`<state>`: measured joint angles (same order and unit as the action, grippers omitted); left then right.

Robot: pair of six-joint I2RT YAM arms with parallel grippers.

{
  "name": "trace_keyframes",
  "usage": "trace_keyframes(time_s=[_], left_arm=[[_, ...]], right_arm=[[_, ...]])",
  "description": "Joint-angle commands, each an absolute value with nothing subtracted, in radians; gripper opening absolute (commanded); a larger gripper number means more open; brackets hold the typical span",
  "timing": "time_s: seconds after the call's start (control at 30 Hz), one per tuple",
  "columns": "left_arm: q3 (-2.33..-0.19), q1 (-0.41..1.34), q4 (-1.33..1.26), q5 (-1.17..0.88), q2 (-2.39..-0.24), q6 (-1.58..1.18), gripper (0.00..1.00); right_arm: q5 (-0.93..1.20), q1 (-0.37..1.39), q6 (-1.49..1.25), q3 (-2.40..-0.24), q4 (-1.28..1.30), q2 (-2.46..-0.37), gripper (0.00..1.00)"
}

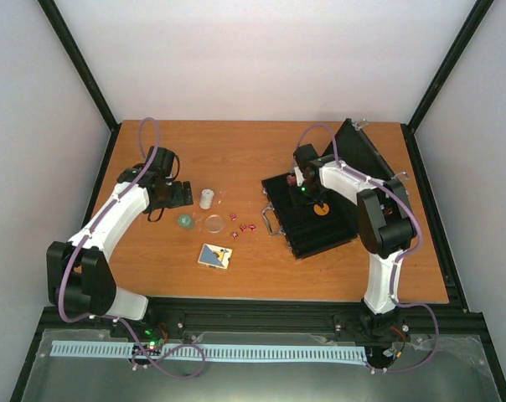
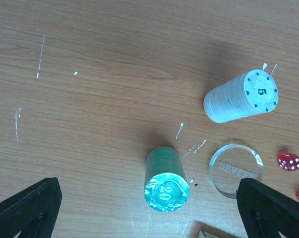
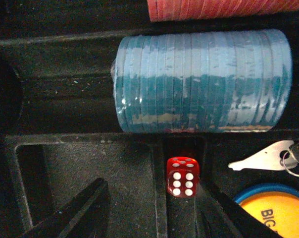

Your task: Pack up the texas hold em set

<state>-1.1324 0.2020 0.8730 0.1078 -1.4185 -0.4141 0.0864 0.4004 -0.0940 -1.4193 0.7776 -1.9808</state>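
Note:
The black case [image 1: 296, 237] lies open at the right, its lid [image 1: 366, 155] raised. My right gripper [image 1: 307, 197] hangs over the tray. In the right wrist view it [image 3: 153, 198] is open, and a red die [image 3: 182, 176] rests in a narrow slot just ahead of its fingertips, untouched. A blue chip stack [image 3: 204, 82] and red chips [image 3: 224, 9] lie in slots beyond, with an orange disc [image 3: 273, 210] at the right. My left gripper [image 2: 148, 198] is open above the teal stack [image 2: 165, 178]. The white stack [image 2: 241, 96], clear disc [image 2: 235, 168] and loose dice [image 2: 289, 161] sit nearby.
A card deck [image 1: 214, 255] lies on the wooden table [image 1: 152, 268] near the front. A metal key [image 3: 261, 158] rests in the case beside the orange disc. The case handle [image 1: 271, 219] points toward the dice [image 1: 245, 226].

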Motion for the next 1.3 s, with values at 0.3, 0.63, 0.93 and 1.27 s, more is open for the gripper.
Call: trace_keyframes(time_s=[0.3,0.63,0.93,1.27], left_arm=[[-1.153,0.199,0.856,0.106,-1.368,-0.407,1.00],[-1.154,0.199,0.860,0.113,-1.338,-0.420,1.00],[-1.142,0.199,0.859,0.119,-1.331,-0.422,1.00],[-1.135,0.199,0.859,0.123,-1.328,-0.419,1.00]], right_arm=[[0.083,0.523,-0.088,-1.583,0.915,-1.876,0.54],[0.166,0.712,-0.097,-1.752,0.929,-2.074,0.54],[0.200,0.780,-0.059,-1.901,0.985,-2.229,0.52],[0.204,0.803,-0.074,-1.989,0.993,-2.330,0.52]])
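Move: Lying on the bare table, the farthest-out red die is about 21 cm to the right hand's left and some 3 cm back, roughly 3 cm below it. The middle die lies about 3 cm back and 3 cm to the right of that die; another sits some 5 cm straight back of it. The clear disc is about 6 cm to its left and 2 cm back. From the left hand, that farthest die is about 15 cm right, 3 cm ahead and 13 cm lower. Leaving the die already in the case, the half-open right hand climbs about 8 cm and swings some 20 cm left and 5 cm back, clear of the case. It then sinks about 6 cm towards the farthest-out die, slowing above the loose dice, with the wrist turned some 25 degrees counter-clockwise. Meanwhile the open left hand rises about 2 cm. ##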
